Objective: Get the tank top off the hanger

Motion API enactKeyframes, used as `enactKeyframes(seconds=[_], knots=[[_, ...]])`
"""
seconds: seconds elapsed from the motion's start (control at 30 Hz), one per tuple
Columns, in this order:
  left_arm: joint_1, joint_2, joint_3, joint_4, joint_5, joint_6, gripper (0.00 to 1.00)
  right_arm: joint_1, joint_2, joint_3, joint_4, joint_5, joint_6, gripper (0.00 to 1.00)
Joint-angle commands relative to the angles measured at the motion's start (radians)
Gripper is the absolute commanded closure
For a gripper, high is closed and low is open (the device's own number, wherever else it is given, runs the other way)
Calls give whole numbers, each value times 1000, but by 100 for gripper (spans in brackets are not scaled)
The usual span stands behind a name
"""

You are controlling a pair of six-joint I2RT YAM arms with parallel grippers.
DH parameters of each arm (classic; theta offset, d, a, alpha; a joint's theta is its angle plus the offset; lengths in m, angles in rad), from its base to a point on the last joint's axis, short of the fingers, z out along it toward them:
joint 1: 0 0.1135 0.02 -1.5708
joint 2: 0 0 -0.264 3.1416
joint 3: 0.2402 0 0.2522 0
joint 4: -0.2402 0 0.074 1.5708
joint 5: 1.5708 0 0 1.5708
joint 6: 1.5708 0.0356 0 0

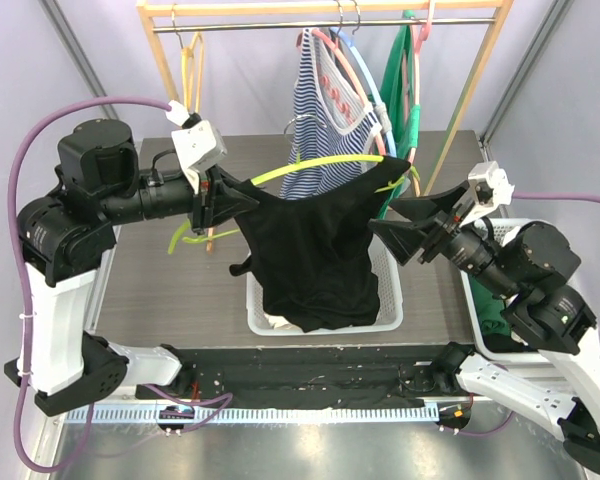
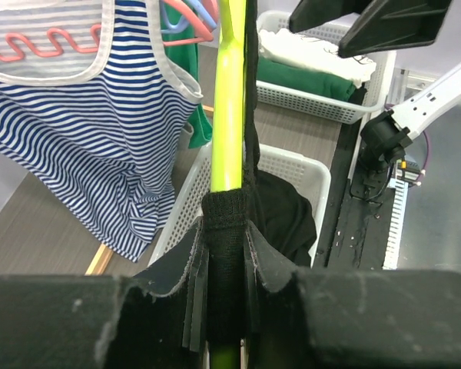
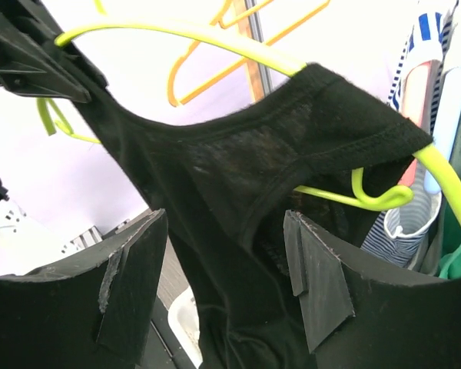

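A black tank top [image 1: 315, 250] hangs on a lime-green hanger [image 1: 310, 165] held in the air above a white basket [image 1: 390, 300]. My left gripper [image 1: 223, 205] is shut on the hanger's left end together with the top's strap. In the left wrist view the strap [image 2: 227, 223] and green hanger arm [image 2: 229, 100] run out from between its closed fingers [image 2: 177, 269]. My right gripper [image 1: 383, 215] is open at the top's right side. In the right wrist view its gripper [image 3: 224, 231] straddles the black fabric [image 3: 230, 177] below the right strap, without pinching it. The hanger [image 3: 177, 34] arcs above.
A wooden clothes rack [image 1: 320, 10] stands behind with a blue-striped tank top [image 1: 325, 110], a green garment [image 1: 400, 80] and yellow hangers [image 1: 190, 70]. A second white basket [image 1: 480, 330] with green clothes sits at the right, under my right arm.
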Motion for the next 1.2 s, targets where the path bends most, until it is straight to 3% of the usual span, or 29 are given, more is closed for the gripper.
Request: enactKeyframes(seconds=[0.0, 0.43, 0.6, 0.73, 0.87, 0.97, 1.17], knots=[[-3, -18, 33, 59, 50, -22, 100, -2, 9, -48, 131, 40, 32, 29], [-3, -38, 30, 36, 55, -10, 100, -2, 81, -88, 284, 44, 61, 28], [-3, -44, 19, 31, 55, -5, 100, -2, 107, -78, 330, 18, 75, 35], [-3, -45, 13, 31, 53, -3, 100, -2, 125, -65, 350, -6, 81, 53], [-3, -48, 2, 31, 32, 6, 100, -4, 126, -55, 356, -43, 87, 82], [-3, -52, -15, 39, 10, 9, 100, -2, 107, -58, 353, -54, 95, 92], [-3, -52, -56, 46, -51, 49, 100, -2, 50, -68, 316, -42, 101, 99]])
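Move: The black tank top's right strap, draped over the green hanger, shows its near edge about 4 cm ahead and 4 cm left of the right hand, roughly level. The hanger's right end is some 6 cm ahead, 4 cm to the right and a little higher; the basket sits around 40 cm below and about 7 cm left, perhaps 7 cm ahead. From the left hand that strap edge lies about 18 cm to the right, nearly level fore and aft and slightly lower. Forward and to its left, the open right hand advances about 4 cm each way, dipping slightly at first, up to the near edge of the right strap. Its fingers then close nearly shut, pinching the black cloth below the hanger bar, and it eases back about 1.5 cm. The left hand keeps its hold on the other shoulder and the hanger, nearly in place. ##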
